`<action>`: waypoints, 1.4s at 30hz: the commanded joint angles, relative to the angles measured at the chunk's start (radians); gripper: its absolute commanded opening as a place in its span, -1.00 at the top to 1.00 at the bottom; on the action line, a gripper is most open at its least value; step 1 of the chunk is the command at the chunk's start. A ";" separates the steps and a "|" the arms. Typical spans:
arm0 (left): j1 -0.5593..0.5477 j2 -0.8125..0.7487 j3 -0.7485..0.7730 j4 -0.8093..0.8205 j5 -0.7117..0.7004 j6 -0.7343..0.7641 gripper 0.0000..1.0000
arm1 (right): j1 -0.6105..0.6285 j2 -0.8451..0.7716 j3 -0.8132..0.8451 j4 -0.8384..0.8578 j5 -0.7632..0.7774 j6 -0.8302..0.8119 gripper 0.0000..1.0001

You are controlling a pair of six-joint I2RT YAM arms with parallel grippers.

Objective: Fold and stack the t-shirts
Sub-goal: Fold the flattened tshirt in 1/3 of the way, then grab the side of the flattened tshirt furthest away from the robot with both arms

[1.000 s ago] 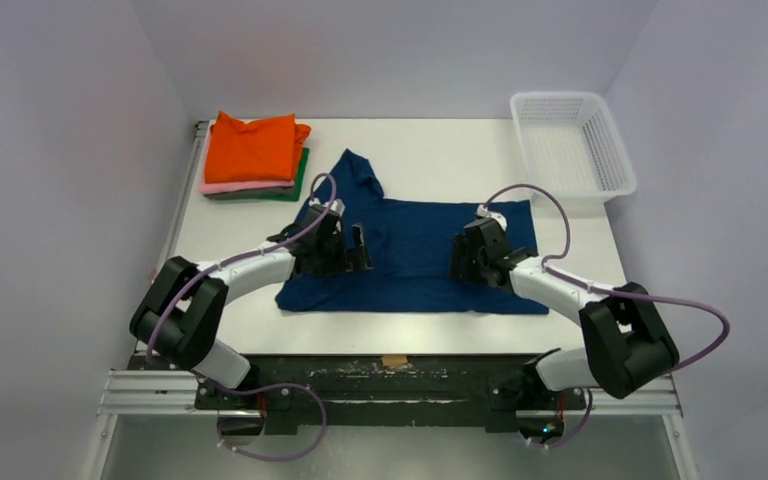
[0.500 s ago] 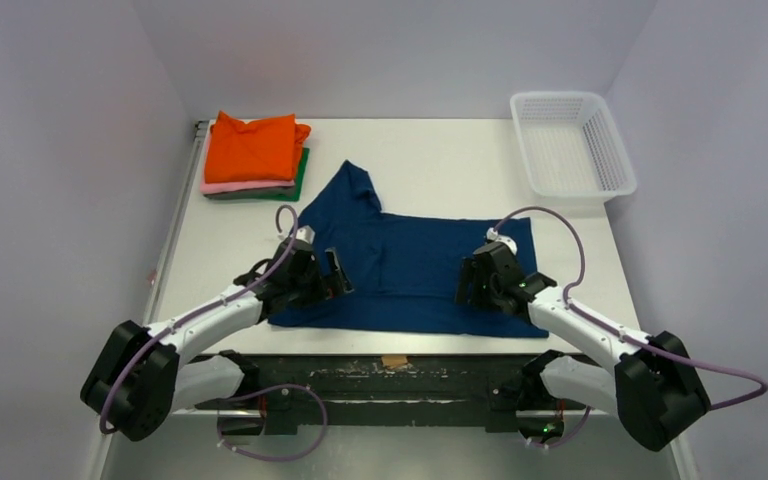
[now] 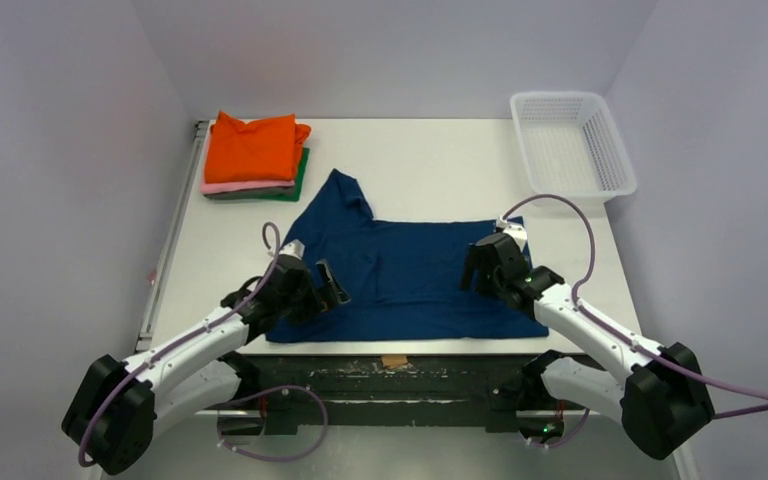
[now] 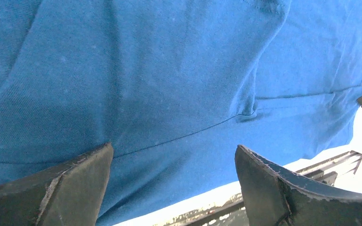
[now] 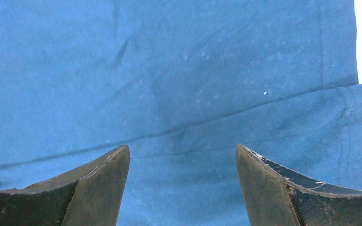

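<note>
The navy blue t-shirt (image 3: 410, 280) lies spread flat near the table's front edge, one sleeve pointing to the back left. My left gripper (image 3: 332, 285) hovers open over its left part, and in the left wrist view the cloth (image 4: 169, 70) fills most of the frame behind the left gripper (image 4: 174, 162), with nothing between the fingers. My right gripper (image 3: 470, 275) stands open over the shirt's right part, and the right wrist view shows only cloth (image 5: 179, 70) behind the right gripper (image 5: 181, 157). Folded t-shirts are stacked at the back left: orange (image 3: 253, 147) on top, pink (image 3: 222, 187) and dark green (image 3: 301, 178) below.
A white mesh basket (image 3: 570, 145) stands at the back right corner. The white table (image 3: 440, 160) is bounded by grey walls on three sides. A small piece of tan tape (image 3: 393, 361) sits on the dark front rail, just past the shirt's hem.
Both arms have drawn back toward the near edge, and the navy shirt has slid that way with them. The right jaws have widened a little.
</note>
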 commanded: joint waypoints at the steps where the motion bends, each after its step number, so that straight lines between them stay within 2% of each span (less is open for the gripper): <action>1: -0.038 -0.062 -0.045 -0.297 -0.015 -0.056 -1.00 | 0.000 0.015 0.060 -0.009 0.085 0.005 -0.61; 7: -0.038 -0.177 0.086 -0.311 -0.066 0.045 -1.00 | 0.000 0.080 0.055 0.056 0.012 -0.018 -0.60; 11: -0.037 -0.122 0.235 -0.316 -0.155 0.135 -1.00 | -0.017 0.237 0.102 0.067 0.000 -0.023 -0.58; 13: -0.033 -0.067 0.299 -0.308 -0.191 0.165 -1.00 | -0.070 0.308 0.108 0.070 -0.041 -0.008 -0.58; 16: 0.016 0.040 0.378 -0.291 -0.177 0.208 -1.00 | -0.202 0.366 0.068 0.113 -0.165 -0.005 -0.54; 22: 0.153 0.217 0.488 -0.177 -0.060 0.253 -1.00 | -0.332 0.424 0.095 0.050 -0.150 -0.052 -0.55; 27: 0.173 0.420 0.666 -0.194 -0.095 0.300 -1.00 | -0.404 0.445 0.121 0.006 -0.121 -0.064 -0.56; 32: 0.201 0.665 0.861 -0.192 -0.109 0.320 -1.00 | -0.443 0.452 0.114 0.012 -0.127 -0.059 -0.56; 37: 0.223 0.922 1.130 -0.290 -0.182 0.313 -1.00 | -0.444 0.428 0.103 0.022 -0.210 -0.083 -0.55; 42: 0.233 1.075 1.327 -0.332 -0.230 0.314 -0.98 | -0.444 0.371 0.027 -0.016 -0.224 -0.051 -0.55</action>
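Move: Ahead of the left hand, about 26 cm out and 3 cm to its right, the t-shirt's sleeve sticks out at roughly fingertip height. The folded stack lies some 32 cm ahead and 19 cm to the left; the t-shirt's near left corner is about 10 cm back and 12 cm left. From the right hand, the t-shirt's right edge is level with it, 12 cm right and 4 cm below; the basket stands 33 cm ahead and 24 cm right. Dragging the cloth back another 3 cm, the wide-open left fingers then lift off and swing forward over the t-shirt some 30 cm to the sleeve, rising and then sinking, with the wrist rolling left side up. The right hand comes down about 4 cm onto the cloth, then drags the right end forward and to the right, turning clockwise, fingers still mostly open. ##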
